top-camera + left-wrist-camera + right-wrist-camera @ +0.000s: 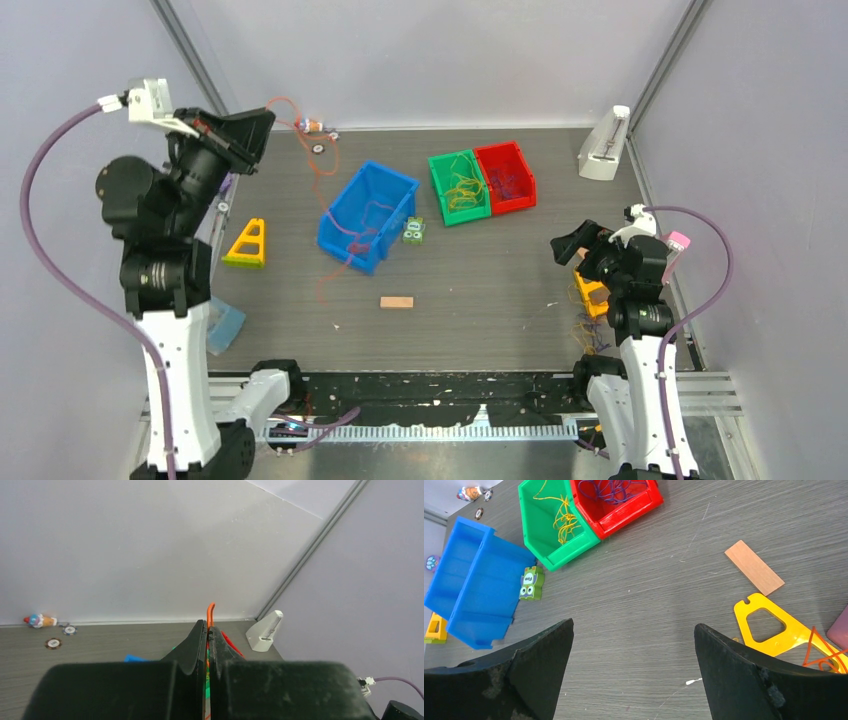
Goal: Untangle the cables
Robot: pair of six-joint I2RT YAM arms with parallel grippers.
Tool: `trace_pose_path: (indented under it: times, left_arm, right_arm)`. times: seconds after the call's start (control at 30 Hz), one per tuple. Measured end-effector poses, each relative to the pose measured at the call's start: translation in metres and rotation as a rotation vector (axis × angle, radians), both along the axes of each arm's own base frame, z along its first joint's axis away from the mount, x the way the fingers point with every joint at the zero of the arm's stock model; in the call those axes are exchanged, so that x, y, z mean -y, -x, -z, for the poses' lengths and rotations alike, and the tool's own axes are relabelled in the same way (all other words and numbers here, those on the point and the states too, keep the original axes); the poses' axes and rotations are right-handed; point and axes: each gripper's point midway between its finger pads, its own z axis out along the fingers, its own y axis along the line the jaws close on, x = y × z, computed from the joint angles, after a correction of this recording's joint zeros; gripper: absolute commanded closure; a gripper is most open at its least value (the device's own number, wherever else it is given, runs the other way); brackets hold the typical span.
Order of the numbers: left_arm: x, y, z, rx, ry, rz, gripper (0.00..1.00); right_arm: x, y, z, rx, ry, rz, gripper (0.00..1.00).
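My left gripper (pixel 258 128) is raised high at the back left, shut on an orange-red cable (pixel 210 611) that sticks up past its fingertips. From there the cable hangs down into the blue bin (pixel 392 183), and a strand trails onto the table (pixel 322 283). Yellow cables (pixel 561 517) lie in the green bin (pixel 574 547), and purple cables (pixel 611 489) lie in the red bin (pixel 629 515). My right gripper (pixel 634 626) hovers open over bare table at the right with nothing between its fingers. More orange-red strands (pixel 824 655) lie by a yellow triangle (pixel 774 627).
A wooden block (pixel 396 301) lies mid-table and a green toy block (pixel 414 230) sits beside the blue bin. Another yellow triangle (pixel 247 243) stands at the left. A white stand (pixel 603 145) is at the back right, and a small toy (pixel 40 621) and chips lie by the back wall.
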Motion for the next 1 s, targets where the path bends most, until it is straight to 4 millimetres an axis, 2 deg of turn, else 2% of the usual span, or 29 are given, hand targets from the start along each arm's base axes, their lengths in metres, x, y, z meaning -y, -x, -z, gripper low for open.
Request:
trace_pose_path:
  times: [0.1, 0.2, 0.4, 0.57, 0.67, 0.8, 0.9, 1.0]
  left_arm:
    - [0.004, -0.020, -0.001, -0.025, 0.024, 0.030, 1.00]
    - [0.008, -0.045, 0.007, -0.072, 0.052, 0.064, 1.00]
    - [0.016, -0.085, 0.044, -0.174, 0.078, 0.102, 1.00]
    - [0.020, -0.105, 0.105, -0.283, 0.064, 0.085, 1.00]
    - [0.029, -0.111, 0.159, -0.385, 0.050, 0.088, 1.00]
    - [0.048, -0.109, 0.230, -0.524, 0.002, 0.088, 1.00]
    - [0.063, -0.105, 0.268, -0.600, -0.046, 0.083, 1.00]
    - [0.068, -0.110, 0.297, -0.662, -0.084, 0.062, 1.00]
  right_arm:
    - [-0.002, 0.000, -0.001, 0.005, -0.003, -0.015, 0.05]
    - [-0.003, 0.000, -0.001, 0.004, -0.003, -0.021, 0.05]
    - [-0.003, 0.000, -0.001, 0.004, -0.004, -0.022, 0.05]
    - [-0.003, -0.001, 0.001, -0.004, -0.006, -0.022, 0.05]
    - [-0.003, -0.001, 0.003, -0.011, -0.007, -0.021, 0.05]
    - [-0.001, -0.002, 0.006, -0.025, -0.005, -0.010, 0.05]
    - [0.002, -0.003, 0.012, -0.049, -0.004, 0.007, 0.05]
    - [0.005, -0.002, 0.018, -0.078, 0.000, 0.025, 0.05]
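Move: The blue bin lies about 15 cm ahead of the left hand, 6 cm to its right and some 48 cm below; the shut fingers already hold the orange cable high. From this hand, the green bin is roughly 23 cm ahead and 28 cm right, the owl block 14 cm ahead and 17 cm right, all far below. The right hand, empty, has the blue bin some 45 cm to its left, 13 cm ahead and 12 cm below. Swing the left gripper forward about 11 cm towards the blue bin, then let that curve into a fast descent of some 30 cm, easing to the right as it sinks. Tip the fingers down some 40 degrees on the way and keep them shut on the orange cable, so its hanging length is lowered into the bin. ##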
